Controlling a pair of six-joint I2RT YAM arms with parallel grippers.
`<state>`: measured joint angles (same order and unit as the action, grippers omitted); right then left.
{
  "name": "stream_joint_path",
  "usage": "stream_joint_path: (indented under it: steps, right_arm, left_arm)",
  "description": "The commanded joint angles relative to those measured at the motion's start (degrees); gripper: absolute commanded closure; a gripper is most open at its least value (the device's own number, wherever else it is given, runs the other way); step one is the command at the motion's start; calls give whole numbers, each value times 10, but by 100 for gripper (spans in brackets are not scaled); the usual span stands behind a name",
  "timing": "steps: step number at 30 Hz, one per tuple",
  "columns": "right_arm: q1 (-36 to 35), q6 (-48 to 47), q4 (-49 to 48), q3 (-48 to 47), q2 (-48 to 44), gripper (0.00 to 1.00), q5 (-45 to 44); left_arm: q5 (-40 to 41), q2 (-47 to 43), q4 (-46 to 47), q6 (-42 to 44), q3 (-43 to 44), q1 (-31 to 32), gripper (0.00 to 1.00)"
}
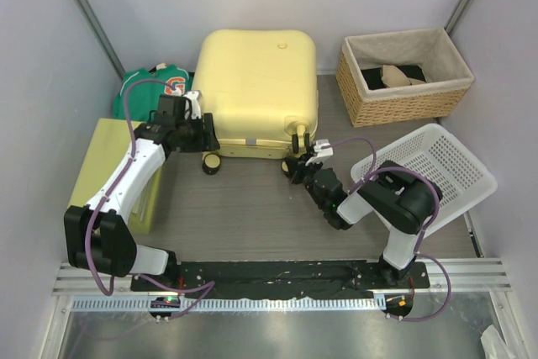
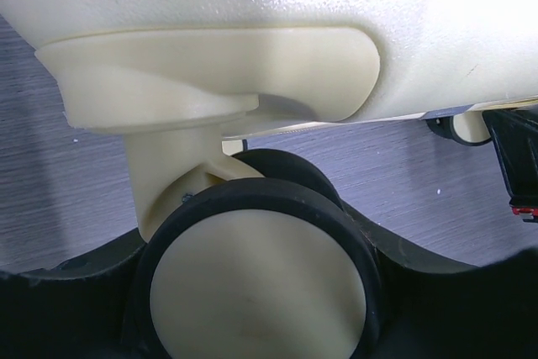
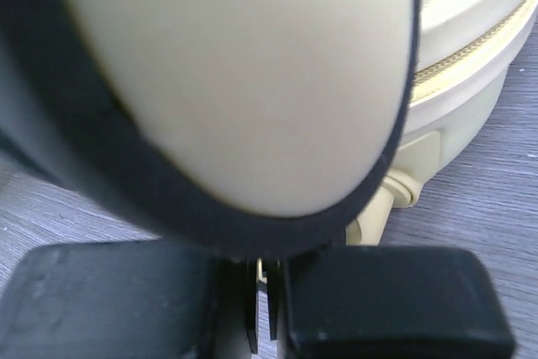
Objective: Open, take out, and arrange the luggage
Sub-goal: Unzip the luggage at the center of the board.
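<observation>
The luggage [image 1: 256, 81], a pale yellow hard-shell suitcase, lies flat and closed in the middle of the table, wheels toward me. My left gripper [image 1: 204, 139] is at its near left corner. In the left wrist view a black-rimmed wheel [image 2: 256, 287] fills the gap between the fingers [image 2: 437, 292], which hug both sides of it. My right gripper [image 1: 296, 164] is at the near right wheel [image 3: 235, 81]. Its fingers [image 3: 395, 300] stand shut just under that wheel, with a thin pale sliver in the slit. The zipper seam [image 3: 471, 52] runs past on the right.
A wicker basket [image 1: 403, 77] holding cloth items stands at the back right. A white perforated basket [image 1: 433, 174] lies tilted at the right, close to the right arm. A yellow-green box [image 1: 105, 166] sits at the left, with a green garment [image 1: 155, 83] behind it.
</observation>
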<state>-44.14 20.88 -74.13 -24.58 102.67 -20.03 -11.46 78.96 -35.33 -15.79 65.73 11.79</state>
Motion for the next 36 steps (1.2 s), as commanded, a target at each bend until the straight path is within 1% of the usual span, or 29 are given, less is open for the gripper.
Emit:
stream_joint_path:
  steps: [1,6,11,16,17,18,20,21,23,24,25,26,27,28,29,30,31,32,33,34,35,36]
  right_arm:
    - [7,-15,-214,11,-32,99,-73]
    - [7,-20,-202,27,-48,99,-131]
    - [7,-23,-141,28,-70,99,-194]
    - [11,-31,-131,34,-76,99,-220]
    - [12,-35,-134,38,-77,99,-211]
    - [15,-40,-143,42,-78,99,-173]
    - [19,-57,-170,51,-80,99,-126]
    - [21,-60,-171,52,-82,99,-61]
    - [26,-42,-161,60,-92,99,-22]
    - [28,-31,-158,65,-95,97,-6]
    - [32,-21,-157,70,-97,93,30]
    - [39,-2,-158,77,-98,89,48]
    - [45,7,-157,79,-99,82,66]
    - [51,13,-157,80,-98,77,107]
    - [62,29,-157,78,-93,71,124]
    - [68,36,-157,76,-91,63,140]
    - [73,43,-157,69,-88,60,168]
    - [84,51,-157,64,-81,53,186]
    - [89,57,-157,59,-76,50,192]
    - [92,61,-158,50,-73,48,219]
    - [96,63,-158,45,-69,43,228]
    - [105,73,-159,41,-61,42,240]
  left_arm:
    - [14,-35,-7,20,12,4,100]
    - [46,-35,-12,27,13,3,100]
    - [57,-32,-17,29,15,-5,100]
    - [60,-33,-18,30,15,-12,100]
    - [61,-33,-17,30,14,-12,100]
    - [61,-33,-18,30,14,-12,100]
    - [55,-33,-17,30,14,-12,100]
    - [48,-33,-17,31,14,-12,100]
    - [37,-35,-16,33,14,-12,100]
    - [36,-35,-15,35,13,-12,100]
    - [33,-38,-13,36,13,-12,100]
    - [32,-39,-12,36,12,-12,100]
    - [31,-40,-12,36,12,-12,100]
    - [29,-40,-13,36,13,-12,100]
    - [26,-41,-12,36,12,-12,100]
    - [23,-41,-11,36,12,-12,100]
    - [19,-41,-12,36,12,-12,100]
    - [18,-41,-11,36,12,-12,100]
    - [18,-42,-11,36,12,-12,100]
    - [17,-41,-11,36,12,-12,100]
    - [17,-41,-12,36,12,-12,100]
    - [17,-42,-12,36,12,-12,100]
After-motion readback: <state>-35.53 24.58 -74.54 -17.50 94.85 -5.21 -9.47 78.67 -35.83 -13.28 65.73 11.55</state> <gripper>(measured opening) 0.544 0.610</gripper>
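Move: The zipper pull seems to be already pinched in the right fingers, tucked under the luggage's right upper wheel, which sits about 8 cm above the hand, 3 cm ahead and 2 cm to the right. The right lower wheel is about 5 cm below, level ahead and 1 cm left; the luggage's right front corner, where the zip seam bends round, lies some 5 cm right and 3 cm ahead. From the left hand the pull is about 20 cm right, 6 cm back and 8 cm lower. Draw the shut right gripper rightwards along the zip seam towards the luggage's right front corner, about 6.5 cm and slightly rising, swinging clockwise some 15 degrees. Then come back left about 3.5 cm and a little towards the base, turn counter-clockwise past the starting angle and open the fingers about halfway. With the left gripper keep hold of the left upper wheel. ##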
